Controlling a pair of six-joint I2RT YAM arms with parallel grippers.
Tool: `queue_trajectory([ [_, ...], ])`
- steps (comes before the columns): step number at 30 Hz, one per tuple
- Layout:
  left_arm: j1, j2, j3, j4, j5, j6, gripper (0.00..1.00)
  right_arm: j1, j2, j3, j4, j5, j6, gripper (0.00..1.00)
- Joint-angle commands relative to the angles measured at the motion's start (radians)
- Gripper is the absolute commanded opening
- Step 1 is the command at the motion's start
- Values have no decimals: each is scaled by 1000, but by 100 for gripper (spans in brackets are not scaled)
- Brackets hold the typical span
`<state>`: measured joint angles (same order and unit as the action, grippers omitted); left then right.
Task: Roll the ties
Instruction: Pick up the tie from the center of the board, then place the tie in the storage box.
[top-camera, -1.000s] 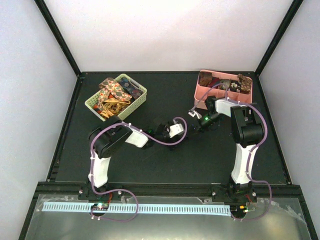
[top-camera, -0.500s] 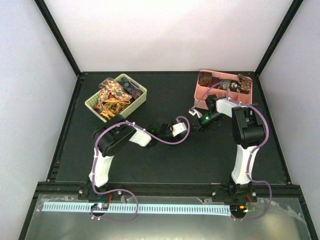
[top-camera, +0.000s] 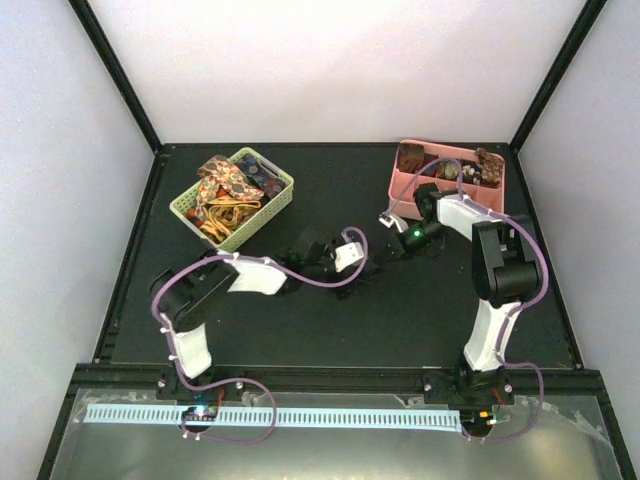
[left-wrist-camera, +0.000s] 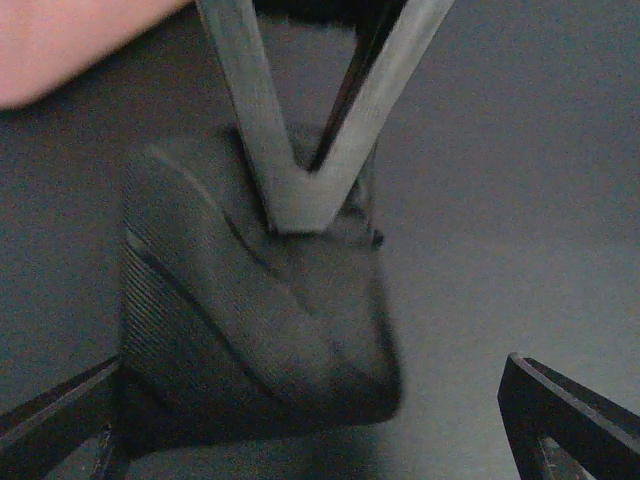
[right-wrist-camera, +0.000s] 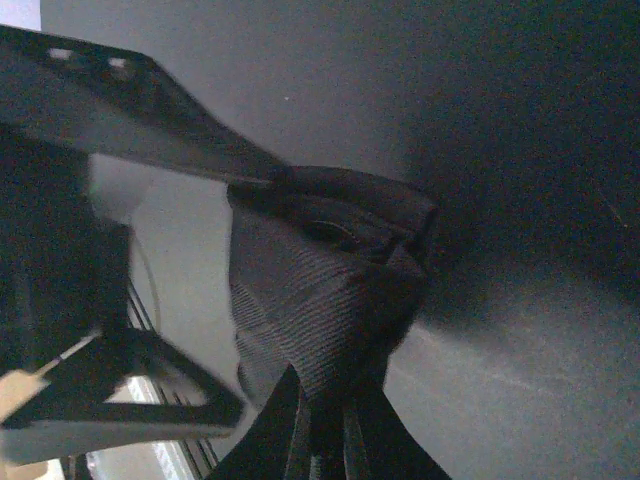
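A dark ribbed tie, rolled into a loose coil (left-wrist-camera: 240, 310), is held up off the black table mat. My right gripper (right-wrist-camera: 325, 415) is shut on one edge of the coil (right-wrist-camera: 310, 290); its fingers (left-wrist-camera: 300, 190) show pinched in a V in the left wrist view. My left gripper (left-wrist-camera: 310, 410) is open, its jaws wide on either side of the coil, the left finger close against it. In the top view both grippers meet at mid-table, left (top-camera: 368, 262) and right (top-camera: 390, 246). Several paisley ties (top-camera: 225, 185) lie in a green basket.
The green basket (top-camera: 283, 190) stands at the back left. A pink tray (top-camera: 400, 182) holding several rolled ties stands at the back right, just behind my right arm. Purple cables loop over both arms.
My left arm has swung its elbow out to the left and raised its gripper a little. The right gripper has stayed shut on the tie, barely moving.
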<state>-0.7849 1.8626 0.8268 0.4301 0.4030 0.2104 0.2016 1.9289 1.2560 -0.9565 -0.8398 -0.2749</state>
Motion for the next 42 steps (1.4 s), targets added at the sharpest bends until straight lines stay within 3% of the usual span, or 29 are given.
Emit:
queue_trajectory([
  [1, 20, -155, -18, -109, 69, -23, 99, 1, -68, 31, -40, 45, -52, 2],
  [7, 116, -358, -16, -368, 105, -27, 99, 0, -128, 96, -120, 82, -111, 2],
  [12, 273, -437, 46, -559, 278, 39, 99, -2, -172, 173, -186, 110, -144, 1],
  [18, 417, -536, 201, -814, 219, 176, 99, -2, -227, 317, -247, 183, -180, 2],
  [22, 511, -591, 220, -867, 271, 191, 99, -2, -261, 423, -282, 253, -238, 2],
  [29, 546, -668, 147, -853, 321, 151, 99, -4, -273, 621, -317, 433, -375, 2],
  [37, 553, -696, 107, -782, 403, 118, 99, -22, -298, 731, -270, 602, -552, 1],
  [42, 553, -658, 129, -790, 424, 109, 99, -50, -341, 712, -200, 681, -679, 2],
])
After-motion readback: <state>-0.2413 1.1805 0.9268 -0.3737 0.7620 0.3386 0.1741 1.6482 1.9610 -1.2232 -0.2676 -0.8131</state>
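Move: The dark rolled tie is already pinched in the right fingers; the pink box it is headed for has its middle about 13 cm ahead of the right hand and 12 cm to its right, some 3 cm lower, its row of stored rolled ties about 17 cm ahead and 13 cm to the right. From the open left hand, the rolled tie is about 4 cm ahead and 6 cm to the right, level with it; the green basket is about 17 cm ahead and 28 cm to the left. Keeping the rolled tie pinched, the right hand lifts it about 25 cm, slowly at first, while easing forward and then also right, away from the board's centre to high over the pink box's left part, the fingers swinging some 70 degrees from pointing left to forward and down. The left hand, staying wide open, backs away from the tie, rising and travelling left about 18 cm each towards the green basket, with a slight counter-clockwise turn. ##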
